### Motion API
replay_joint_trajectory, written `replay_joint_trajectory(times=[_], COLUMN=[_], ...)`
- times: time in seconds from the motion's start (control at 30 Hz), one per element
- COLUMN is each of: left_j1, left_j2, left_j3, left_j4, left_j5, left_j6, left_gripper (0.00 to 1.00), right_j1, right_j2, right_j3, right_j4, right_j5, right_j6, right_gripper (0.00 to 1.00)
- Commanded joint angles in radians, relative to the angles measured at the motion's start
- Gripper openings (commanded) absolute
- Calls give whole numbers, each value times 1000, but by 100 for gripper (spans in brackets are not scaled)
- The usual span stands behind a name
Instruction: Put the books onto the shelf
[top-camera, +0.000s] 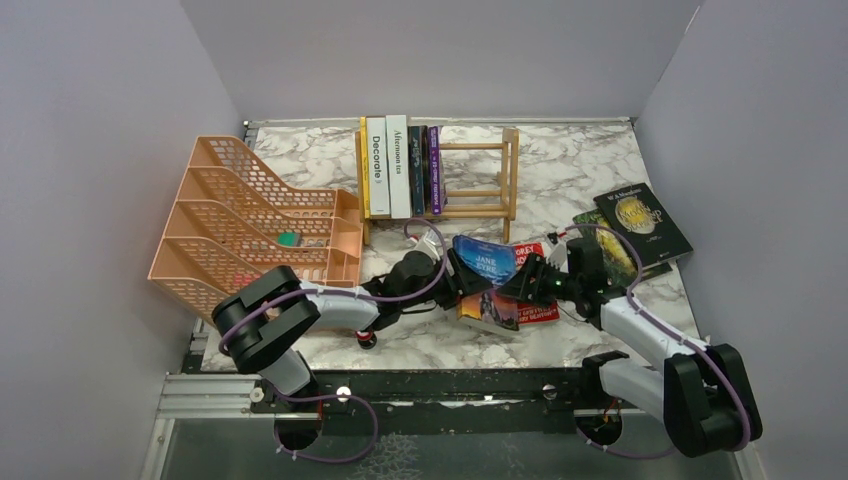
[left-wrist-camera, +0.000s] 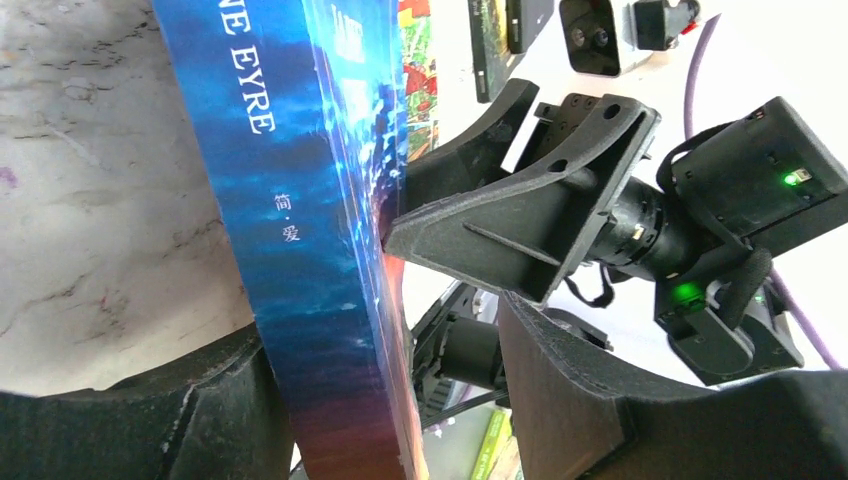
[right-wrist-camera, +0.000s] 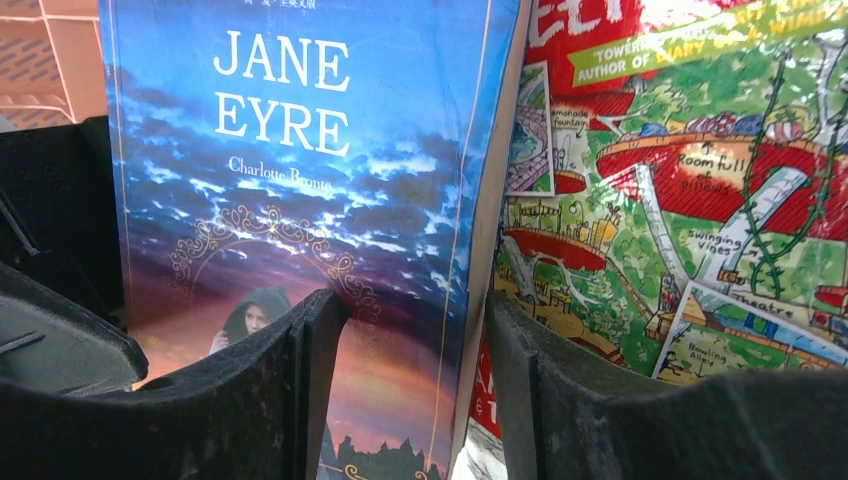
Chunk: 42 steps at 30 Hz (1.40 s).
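The blue "Jane Eyre" book (top-camera: 485, 258) is tipped up off the red illustrated book (top-camera: 540, 310) between my two grippers. In the left wrist view its spine (left-wrist-camera: 300, 200) stands between the jaws of my left gripper (left-wrist-camera: 385, 340). It rests against one finger (left-wrist-camera: 200, 410), with a gap to the other, so the gripper is open. My right gripper (right-wrist-camera: 410, 310) is open too, its fingers spread in front of the cover (right-wrist-camera: 300, 180) and over the red book (right-wrist-camera: 680, 180); one fingertip (left-wrist-camera: 400, 235) touches the cover. The wooden shelf (top-camera: 510, 170) holds several upright books (top-camera: 398, 165).
An orange mesh file tray (top-camera: 250, 220) stands left of the shelf. A dark green book with gold (top-camera: 640, 220) lies at the right on another green book (top-camera: 600, 250). The right half of the shelf holds no books. Grey walls enclose the marble table (top-camera: 560, 160).
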Motion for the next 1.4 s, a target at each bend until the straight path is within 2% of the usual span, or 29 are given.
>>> replay_joint_trajectory(times=[0.0,0.17,0.4,0.43,0.67,0.77,0.87,1.0,1.2,1.37], left_j1=[6,41,48,48,48,48,48,49,49,49], left_j2=[-90,-122,-164,-172,-297,-380,-445,-507,-499,-420], left_j3=[41,69,95,97,99,164,279,385,521,592], left_j4=[78,-25,-156,-168,-240,-390,-639,-772,-729,-569], left_j5=[34,68,78,89,200,169,37,-209,-449,-604], left_j6=[52,95,183,197,310,402,521,619,762,894], left_gripper=[64,46,2,0,0,0,0,0,0,0], right_j1=[20,20,20,20,19,20,20,20,19,20], right_j2=[-15,-35,-89,-101,-200,-227,-257,-303,-348,-367], right_j3=[19,23,47,53,118,166,217,274,278,269], right_j4=[-115,-129,-168,-179,-253,-288,-310,-330,-337,-339], right_j5=[17,45,67,72,123,157,172,202,316,364], right_j6=[-34,-26,-21,-21,-54,-72,-82,-87,-112,-110], right_gripper=[60,61,61,61,61,61,62,63,63,63])
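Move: Jane Eyre's spine is tipped up between the left hand's open fingers, the book's middle some 4 cm to that hand's right, level fore and aft, and 3 cm lower. The red treehouse book lies flat beneath, about 10 cm right and 6 cm down. The shelf's free gap is roughly 18 cm ahead, 4 cm left and 6 cm up, just right of the purple book. From the right hand, Jane Eyre's middle is about 5 cm left. Easing left first, the left fingers close on Jane Eyre's spine and keep hold; the hand draws back a little, then sweeps up about 20 cm, left some 10 and finally forward towards the shelf, wrist rolling and swinging forward by nearly 50 degrees in all. The right hand, fingers staying open, backs off slightly, then rises about 12 cm clear, drifting forward and right. ##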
